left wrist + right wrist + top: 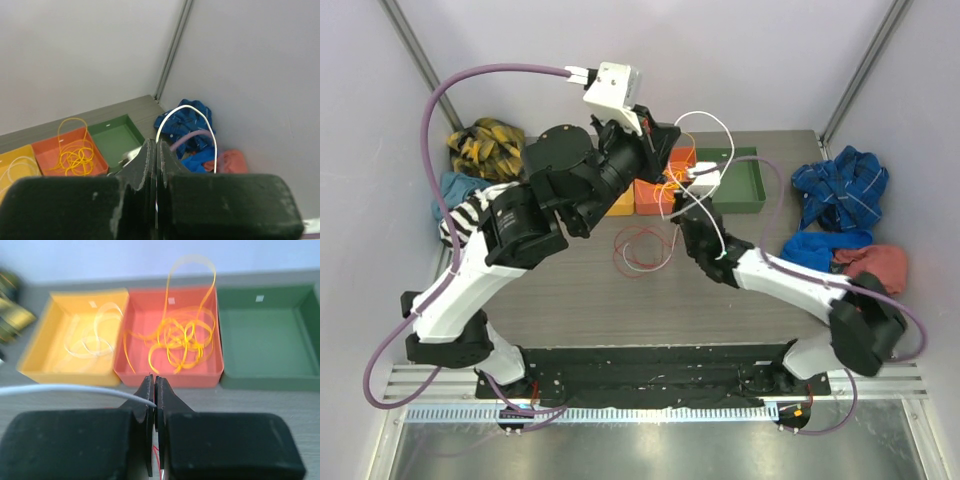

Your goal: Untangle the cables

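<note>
A white cable (720, 125) arcs in the air between my two grippers. My left gripper (665, 140) is raised over the trays and shut on the cable partway along; in the left wrist view the cable (187, 107) loops out from the closed gripper (156, 145). My right gripper (688, 190) is shut on the same cable, which enters from the left (65, 388) at the closed gripper (154, 382). A red cable (642, 250) lies looped on the table below. A yellow-orange cable (180, 340) fills the orange tray (137, 315). Another white cable (95, 337) lies in the yellow tray (55, 325).
An empty green tray (745, 185) stands right of the orange one. Blue cloths (840, 185) and a reddish cloth (875, 262) lie at the right edge. A yellow-black cloth (485, 145) and a striped cloth (460, 215) lie at the back left.
</note>
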Motion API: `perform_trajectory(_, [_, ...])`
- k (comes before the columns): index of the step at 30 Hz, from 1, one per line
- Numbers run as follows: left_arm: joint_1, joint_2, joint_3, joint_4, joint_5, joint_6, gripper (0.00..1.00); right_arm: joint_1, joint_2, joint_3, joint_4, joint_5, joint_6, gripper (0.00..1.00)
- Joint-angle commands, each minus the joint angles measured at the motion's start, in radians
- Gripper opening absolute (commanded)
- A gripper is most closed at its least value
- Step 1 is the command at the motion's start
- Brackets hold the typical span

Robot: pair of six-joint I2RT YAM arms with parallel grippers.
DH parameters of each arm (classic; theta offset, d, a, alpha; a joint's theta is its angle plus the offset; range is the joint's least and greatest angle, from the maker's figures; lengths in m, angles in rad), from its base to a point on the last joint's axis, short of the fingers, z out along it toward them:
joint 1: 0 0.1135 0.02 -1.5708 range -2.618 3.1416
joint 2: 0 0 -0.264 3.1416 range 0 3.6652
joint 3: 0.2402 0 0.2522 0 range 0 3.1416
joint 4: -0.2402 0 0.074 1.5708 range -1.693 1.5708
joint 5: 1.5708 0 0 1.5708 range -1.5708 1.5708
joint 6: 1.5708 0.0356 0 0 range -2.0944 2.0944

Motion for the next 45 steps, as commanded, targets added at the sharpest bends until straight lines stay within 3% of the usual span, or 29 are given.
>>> perform_trajectory(1, [-0.001, -0.069, -0.063, 0.051, -0.100, 0.013, 0.00, 0.007, -0.215, 0.080, -0.074, -0.015, -0.024, 0.01])
perform_trajectory(6, [0.020, -0.124, -0.229, 0.080, -0.176, 0.001, 0.00, 0.007, -0.398, 0.213, -0.230, -0.068, -0.033, 0.01])
perform_trajectory(14, [0.133, -0.188, -0.594, 0.205, -0.046, -0.136, 0.00, 0.007, -0.482, 0.429, -0.450, -0.243, 0.030, 0.01])
perform_trajectory(19, [0.132, -0.207, -0.888, 0.428, 0.077, -0.226, 0.01, 0.007, -0.513, 0.361, -0.484, -0.296, 0.086, 0.01])
perform_trajectory(22, [0.134, -0.219, -1.002, 0.547, 0.090, -0.260, 0.09, 0.007, -0.529, 0.293, -0.479, -0.315, 0.112, 0.01])
perform_trajectory(28, [0.134, -0.243, -1.080, 0.678, 0.181, -0.277, 0.14, 0.007, -0.509, 0.250, -0.465, -0.365, 0.148, 0.01])
perform_trajectory(37, [0.132, -0.332, -1.200, 0.825, 0.264, -0.318, 0.41, 0.007, -0.464, 0.215, -0.432, -0.391, 0.192, 0.01])
perform_trajectory(42, [0.135, -0.346, -1.232, 0.832, 0.241, -0.314, 0.66, 0.005, -0.437, 0.196, -0.415, -0.403, 0.208, 0.01])
perform_trajectory(45, [0.137, -0.349, -1.249, 0.818, 0.198, -0.312, 0.76, 0.005, -0.412, 0.196, -0.407, -0.389, 0.202, 0.01])
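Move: Both grippers are already shut on the white cable. The right one's pinch lies about 16 cm ahead of the high left hand, 3 cm to its right and some 35 cm below. From the right hand, the red cable lies about 9 cm ahead, 7 cm left and 21 cm down. The red bin is roughly 25 cm straight ahead and 19 cm down, with the green bin level with it, 16 cm farther right. The right hand keeps its pinch on the white cable and hauls it up about 30 cm while drawing back some 11 cm, then sinks until it is only about half as high above its start, its wrist turned some 20 degrees counter-clockwise. Meanwhile the left hand swoops down nearly 30 cm towards the right gripper, tipping its fingers down, then climbs back about 6 cm and opens wide close beside the right gripper, letting go of its part of the white cable. ##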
